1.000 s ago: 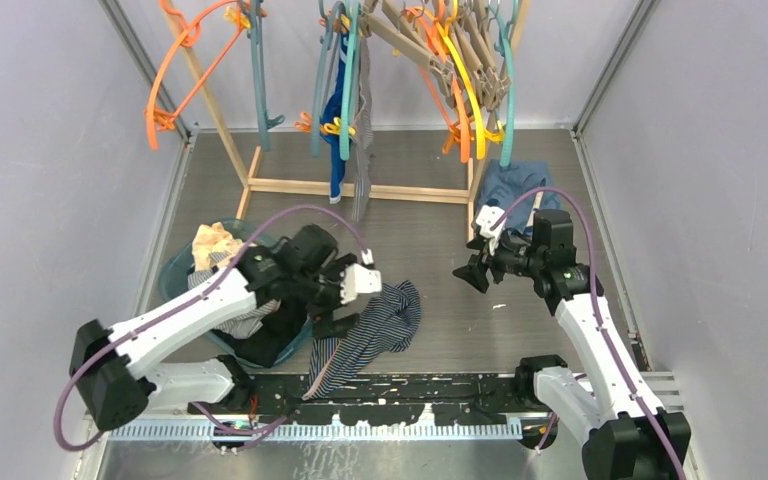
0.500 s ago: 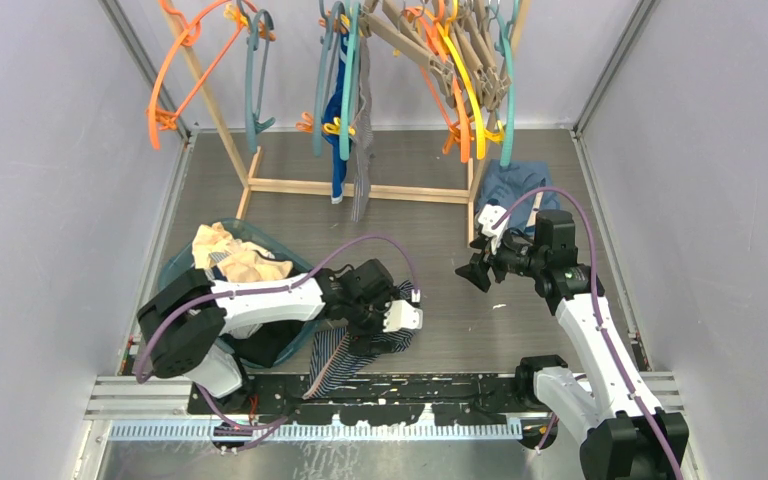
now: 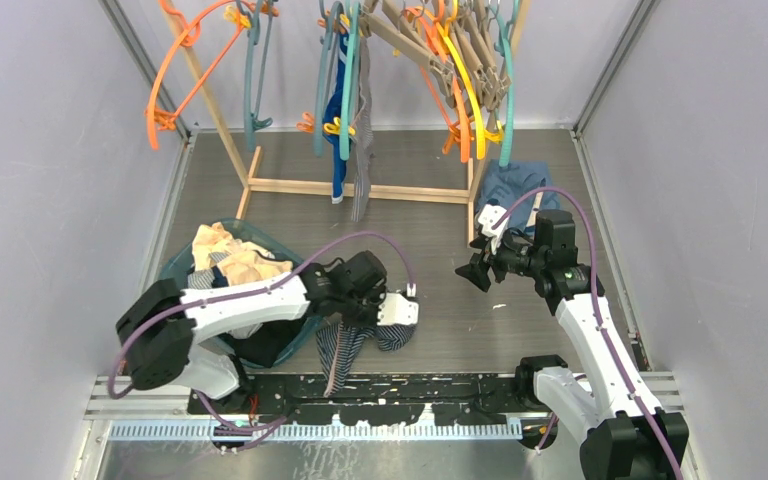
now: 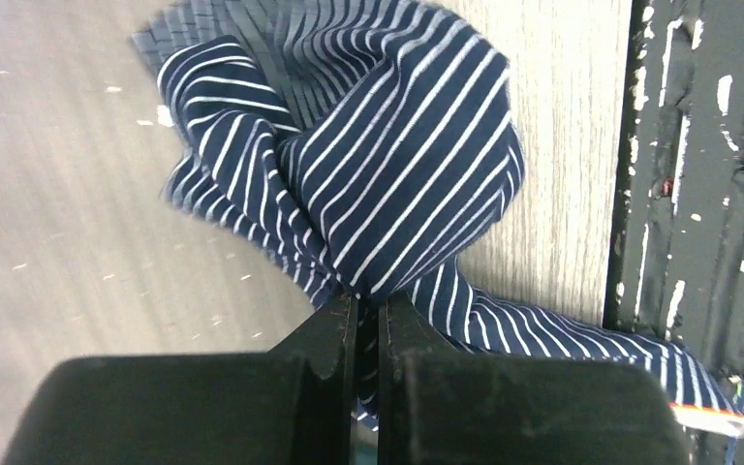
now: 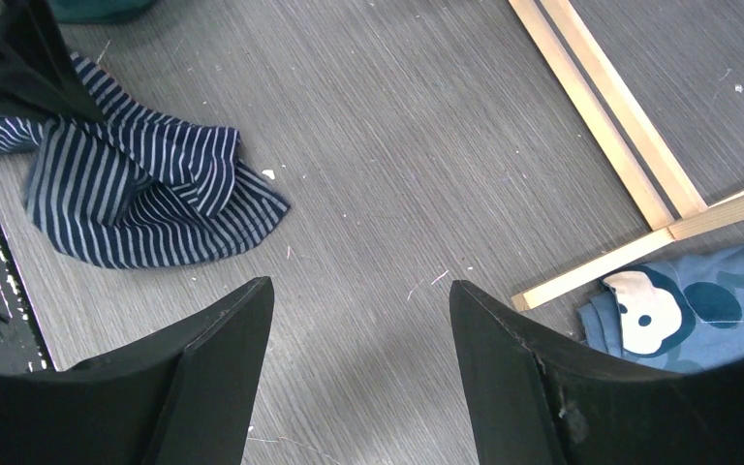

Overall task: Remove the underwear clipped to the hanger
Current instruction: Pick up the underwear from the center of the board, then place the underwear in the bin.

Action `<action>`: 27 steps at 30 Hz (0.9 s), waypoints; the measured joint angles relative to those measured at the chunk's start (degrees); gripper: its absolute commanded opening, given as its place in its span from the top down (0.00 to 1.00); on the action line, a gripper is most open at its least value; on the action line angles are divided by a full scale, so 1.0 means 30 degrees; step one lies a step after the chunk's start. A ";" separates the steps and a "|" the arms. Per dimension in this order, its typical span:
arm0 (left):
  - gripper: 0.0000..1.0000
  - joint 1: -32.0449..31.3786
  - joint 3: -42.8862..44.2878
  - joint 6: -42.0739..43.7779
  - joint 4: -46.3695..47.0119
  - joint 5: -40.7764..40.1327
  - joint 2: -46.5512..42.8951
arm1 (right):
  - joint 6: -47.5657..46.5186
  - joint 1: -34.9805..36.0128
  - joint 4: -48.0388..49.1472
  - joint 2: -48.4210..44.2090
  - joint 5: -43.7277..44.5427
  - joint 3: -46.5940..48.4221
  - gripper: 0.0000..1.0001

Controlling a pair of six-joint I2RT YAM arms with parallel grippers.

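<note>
Navy white-pinstriped underwear (image 3: 360, 342) lies bunched on the floor near the front rail. My left gripper (image 3: 372, 325) is shut on a fold of it; in the left wrist view the striped cloth (image 4: 397, 165) runs down between the closed fingers (image 4: 334, 334) of that gripper (image 4: 368, 308). The right wrist view shows the same garment (image 5: 145, 194) at its left. Bright blue underwear (image 3: 336, 135) and grey underwear (image 3: 363, 130) hang from hangers (image 3: 348, 80) on the rack. My right gripper (image 3: 470, 272) (image 5: 360, 295) hovers open over bare floor, holding nothing.
A teal basket (image 3: 182, 266) at the left holds beige (image 3: 225, 252) and other garments. The wooden rack base (image 3: 360, 188) crosses the back, with several empty hangers (image 3: 465, 70) above. A blue cartoon-face garment (image 3: 515, 185) (image 5: 697, 305) lies by the rack's right foot.
My left arm moved down a little to the pinstriped underwear, its gripper shut on the cloth, and the garment has bunched up toward the left. The right arm stayed still.
</note>
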 measured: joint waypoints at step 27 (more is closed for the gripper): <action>1.00 0.9420 0.9559 0.6579 -1.1475 -1.3005 -0.9384 | -0.0029 0.0000 0.0000 -0.0131 -0.0146 -0.0007 0.27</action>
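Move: The left hand already has the striped underwear pinched just above the board; the basket it is taken to lies about 26 cm to its left and 8 cm ahead, roughly at its height. In the basket's near right part is the black cloth, some 20 cm left of the hand and level with it fore and aft; the rack's bottom bar crosses about 27 cm ahead and 4 cm left. From the right hand the basket is some 40 cm left, 2 cm back and 12 cm lower. Keeping its fingers shut on the striped underwear, the left hand first pulls it almost straight up off the board by about 25 cm, easing a little forward, then swings left at that height towards the basket, ending some 26 cm left and 10 cm forward of where it began. On the way the wrist turns by about 60 degrees, counter-clockwise and tipping up, so that the fingers go from pointing down and right to pointing forward and down. ##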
